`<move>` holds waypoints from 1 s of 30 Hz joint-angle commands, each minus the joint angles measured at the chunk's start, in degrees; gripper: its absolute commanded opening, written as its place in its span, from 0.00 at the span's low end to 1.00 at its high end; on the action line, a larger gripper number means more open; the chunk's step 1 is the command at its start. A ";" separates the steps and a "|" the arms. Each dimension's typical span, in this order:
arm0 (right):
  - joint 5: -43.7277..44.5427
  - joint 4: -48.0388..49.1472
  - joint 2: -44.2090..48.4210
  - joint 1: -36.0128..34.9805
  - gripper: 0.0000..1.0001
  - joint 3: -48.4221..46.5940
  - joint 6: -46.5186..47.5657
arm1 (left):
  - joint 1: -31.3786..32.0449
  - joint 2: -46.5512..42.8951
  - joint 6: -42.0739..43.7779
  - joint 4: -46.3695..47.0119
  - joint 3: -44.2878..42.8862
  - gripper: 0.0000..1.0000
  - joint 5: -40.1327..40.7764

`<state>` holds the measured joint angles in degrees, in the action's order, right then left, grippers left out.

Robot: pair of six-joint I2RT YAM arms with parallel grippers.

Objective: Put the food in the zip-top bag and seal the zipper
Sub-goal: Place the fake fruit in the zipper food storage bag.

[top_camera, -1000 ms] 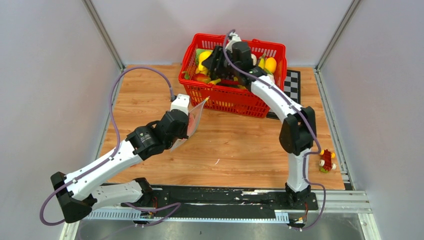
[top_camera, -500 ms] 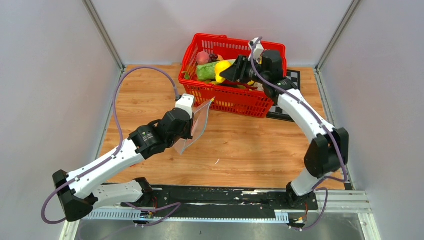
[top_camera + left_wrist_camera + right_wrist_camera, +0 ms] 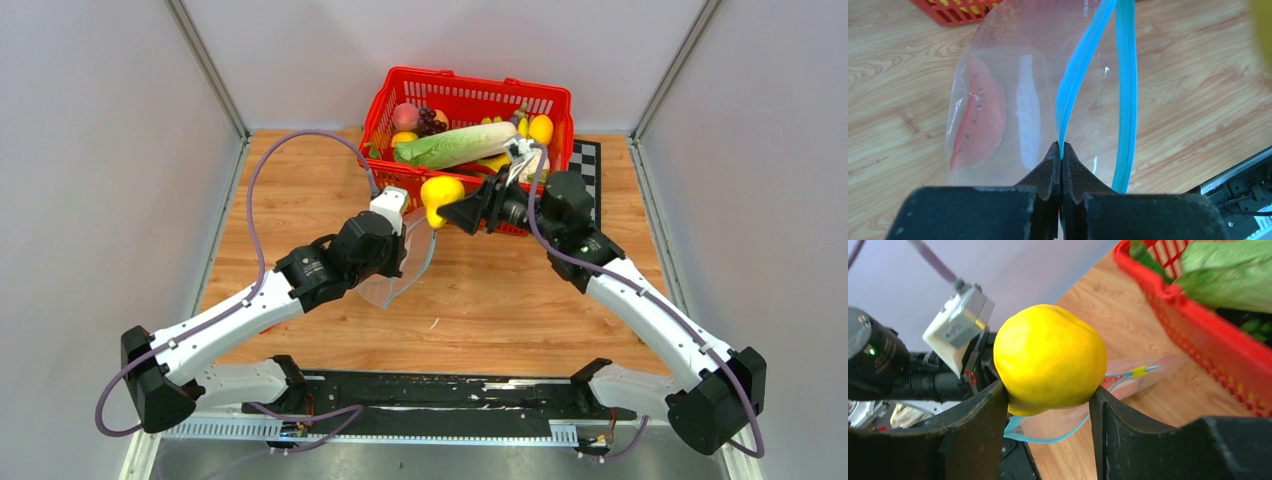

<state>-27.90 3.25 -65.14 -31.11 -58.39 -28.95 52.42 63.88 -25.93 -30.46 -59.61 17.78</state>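
Observation:
My left gripper (image 3: 1061, 147) is shut on one lip of the teal zipper (image 3: 1083, 65) of the clear zip-top bag (image 3: 405, 272), which it holds up with the mouth gaping. A red watermelon slice (image 3: 978, 120) lies inside the bag. Between the fingers of my right gripper (image 3: 1049, 388) sits a yellow round fruit (image 3: 1050, 357), on which they are shut. In the top view that fruit (image 3: 440, 194) hangs just right of the bag's mouth, in front of the basket. The open zipper loop (image 3: 1048, 439) shows below the fruit.
The red basket (image 3: 545, 95) at the back holds a long green-white cabbage (image 3: 455, 145), a peach (image 3: 405, 115), grapes and more yellow fruit (image 3: 540, 128). A checkerboard mat (image 3: 587, 165) lies to its right. Grey walls flank the wooden table.
My right arm has lifted the yellow fruit out of the basket and swung it forward to the bag's mouth. The left arm has carried the bag a little to the right.

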 commanded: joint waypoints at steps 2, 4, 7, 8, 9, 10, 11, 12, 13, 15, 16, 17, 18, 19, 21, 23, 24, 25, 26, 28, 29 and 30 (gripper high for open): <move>1.82 -2.81 1.35 -6.57 0.12 1.09 6.25 | -0.13 0.36 -1.53 3.37 -0.48 0.00 -1.84; 2.28 -6.10 1.34 -7.60 0.13 2.21 6.81 | -0.13 0.08 -1.21 3.25 -0.39 0.00 -1.60; 0.85 -6.32 0.53 -8.66 0.13 3.71 7.12 | -0.14 -0.54 -0.60 2.83 -0.26 0.00 -0.27; 1.02 -6.63 0.07 -9.11 0.12 3.72 7.00 | -0.13 -0.52 -0.53 2.76 -0.32 0.00 0.01; 1.27 -6.66 -0.50 -9.66 0.12 3.81 6.92 | -0.17 -0.45 -0.52 2.66 -0.47 0.00 0.09; 1.69 -6.73 -0.92 -10.29 0.12 3.83 7.01 | -0.13 -0.40 -0.58 2.65 -0.58 0.00 0.02; 2.91 -7.06 -1.53 -10.89 0.12 3.89 7.26 | -0.13 -0.37 -0.87 2.69 -0.67 0.00 -0.02; 4.40 -7.45 -1.91 -11.38 0.12 4.05 7.34 | -0.13 -0.48 -1.14 2.88 -0.60 0.00 -0.17; 5.59 -7.77 -2.38 -11.71 0.12 4.26 7.39 | -0.13 -0.64 -1.32 3.03 -0.53 0.00 -0.40; 7.45 -8.48 -2.91 -11.80 0.12 4.71 7.39 | -0.13 -1.08 -1.66 3.44 -0.08 0.00 -0.62; 8.40 -8.70 -3.18 -11.86 0.12 4.97 7.58 | -0.12 -1.43 -1.66 3.66 0.17 0.00 -0.59; 10.60 -9.38 -3.49 -11.85 0.11 4.99 7.59 | -0.08 -1.62 -1.74 3.70 0.35 0.00 -0.58; 12.13 -10.60 -3.77 -11.81 0.11 4.81 7.76 | -0.15 -1.89 -1.75 3.80 0.49 0.00 -0.36; 13.55 -11.41 -4.14 -11.84 0.11 4.56 8.11 | -0.14 -2.27 -1.71 3.96 0.69 0.00 -0.34; 15.75 -13.17 -4.70 -11.82 0.12 3.77 9.02 | -0.13 -2.60 -1.60 4.30 0.91 0.00 -0.48; 18.26 -14.79 -5.23 -11.88 0.12 2.79 9.39 | -0.13 -2.63 -1.25 4.57 0.92 0.00 -0.94; 19.17 -15.53 -5.43 -12.03 0.13 2.17 9.66 | -0.13 -2.65 -1.11 4.59 0.87 0.00 -1.24; 19.87 -16.09 -5.63 -12.24 0.15 1.68 10.00 | -0.13 -2.58 -1.06 4.60 0.82 0.00 -1.38; 20.46 -16.54 -5.77 -12.36 0.15 1.28 10.23 | -0.13 -2.54 -1.03 4.68 0.83 0.00 -1.54; 21.69 -17.52 -5.86 -12.86 0.18 0.30 10.44 | -0.15 -2.41 -0.89 4.75 0.86 0.00 -1.90; 22.08 -17.96 -5.89 -13.12 0.20 -0.31 10.55 | -0.13 -2.40 -0.88 4.77 0.89 0.00 -2.18; 22.36 -18.35 -5.98 -13.42 0.23 -0.79 10.48 | -0.13 -2.32 -0.94 4.91 0.95 0.00 -2.36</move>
<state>-9.89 -13.80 -71.13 -43.40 -54.70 -20.03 52.36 62.57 -26.76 -27.99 -58.65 16.51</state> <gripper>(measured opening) 0.558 0.009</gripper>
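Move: The right hand already holds the yellow pear. The open mouth of the bag lies roughly 5 cm back, 5 cm to the left and 14 cm below it. The red basket's middle is about 22 cm ahead, 5 cm to the right and 22 cm lower, while the watermelon slice inside the bag sits some 2 cm back, 10 cm left and 20 cm below. From the left hand, pinching one zipper strip, the mouth's middle is about 1 cm ahead, 3 cm right, and level. Downward above all, about 14 cm, the right hand brings the pear into the bag's mouth. It first swings back 5 cm and 3 cm left as it sinks, then eases partly forward and right while still going down. The fingers tip downward some 25 degrees and keep their hold, and the left hand stays nearly still, keeping its pinch on the zipper strip. ##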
